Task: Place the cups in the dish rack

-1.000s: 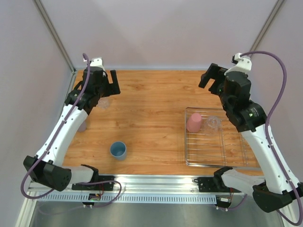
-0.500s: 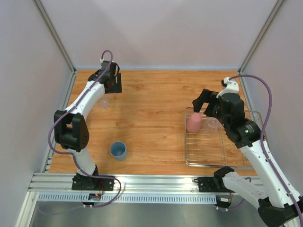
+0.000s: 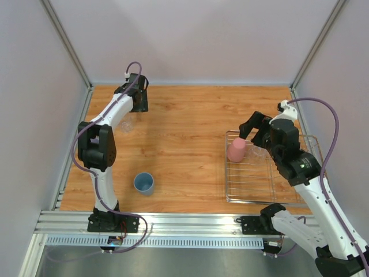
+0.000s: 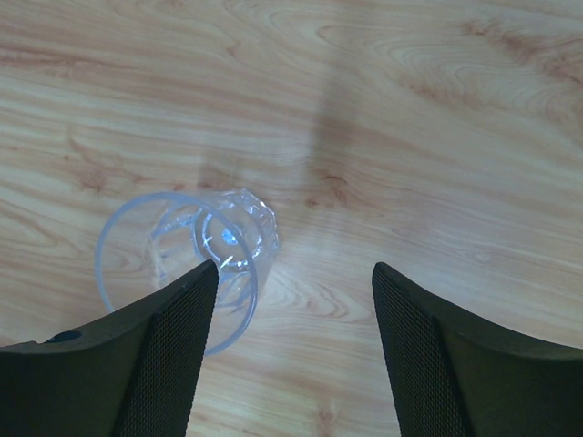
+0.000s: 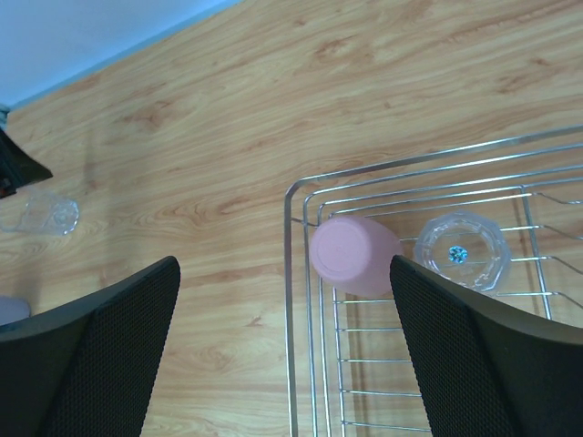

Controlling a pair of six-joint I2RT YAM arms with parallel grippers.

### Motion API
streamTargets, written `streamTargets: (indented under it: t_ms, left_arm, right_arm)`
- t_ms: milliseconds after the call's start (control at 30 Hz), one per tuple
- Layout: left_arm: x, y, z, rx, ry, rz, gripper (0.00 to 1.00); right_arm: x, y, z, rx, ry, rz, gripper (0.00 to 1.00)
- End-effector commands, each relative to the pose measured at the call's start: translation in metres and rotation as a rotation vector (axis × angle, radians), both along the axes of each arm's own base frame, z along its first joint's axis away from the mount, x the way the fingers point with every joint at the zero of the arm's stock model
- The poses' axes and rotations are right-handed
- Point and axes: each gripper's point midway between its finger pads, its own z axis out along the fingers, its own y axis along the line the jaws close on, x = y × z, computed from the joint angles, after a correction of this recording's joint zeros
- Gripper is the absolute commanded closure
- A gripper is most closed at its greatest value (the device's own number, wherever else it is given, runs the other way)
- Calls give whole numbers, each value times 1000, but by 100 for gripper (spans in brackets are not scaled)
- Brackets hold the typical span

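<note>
A clear glass cup (image 4: 178, 264) stands upright on the wood at the far left, also seen as the clear cup (image 3: 127, 123). My left gripper (image 4: 293, 273) is open above it. Its left finger (image 4: 164, 355) overlaps the glass's rim, and part of the glass lies between the jaws. From above, the left gripper (image 3: 138, 99) hangs just beyond that glass. The dish rack (image 3: 285, 187) at the right holds a pink cup (image 5: 353, 255) bottom-up and a second clear glass (image 5: 458, 251). My right gripper (image 5: 284, 264) is open, high over the rack's left rim. A blue cup (image 3: 144, 183) stands upright at the near left.
A sliver of a lavender cup (image 5: 9, 309) shows at the left edge of the right wrist view; the left arm (image 3: 97, 151) hides it from above. Grey walls and metal posts close in the table on three sides. An aluminium rail (image 3: 184, 222) runs along the near edge.
The left arm has dropped lower at the far-left corner, its jaws narrowing over the clear glass. The right arm has dropped and swung in over the rack.
</note>
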Motion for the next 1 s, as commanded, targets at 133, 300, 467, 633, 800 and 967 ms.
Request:
streamTargets:
  t_ms: [133,300,467,633,800,967]
  left_arm:
    - [-7,10,-5,2,1,91,27]
    - [-7,13,-20,7,17,113,31]
    - [2,17,-26,-44,-12,135,44]
    - [9,13,-33,-69,-13,119,57]
    - [9,11,-39,-77,-4,117,77]
    - [9,10,-35,-86,-19,111,100]
  right_arm:
    - [-6,-26,-15,22,38,-178,0]
    - [-7,-37,-25,6,58,-244,0]
    - [-27,-69,-56,0,203,-495,0]
    - [-29,-68,-84,0,272,-540,0]
    - [-38,-69,-117,28,332,-593,2]
    - [-35,-73,-134,68,302,-646,2]
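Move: The clear cup on the table stands upright just beside my left fingers, about 5 cm left, 2 cm back and 8 cm below; the purple cup is some 17 cm back and 14 cm left of that hand. From my right hand, the racked clear cup lies about 4 cm ahead, 8 cm right and 21 cm below. The pink cup next to it is 4 cm ahead, 1 cm left and 21 cm below. I ease my left hand about 4 cm down and slightly left, one finger inside the clear cup's rim and one outside, and shut the fingers to pinch its near-side wall. Meanwhile I swing my open right hand right, then mainly down and a little back over the rack towards the racked clear cup, about 13 cm lower, turning clockwise some 30 degrees and tipping its fingers downward. ##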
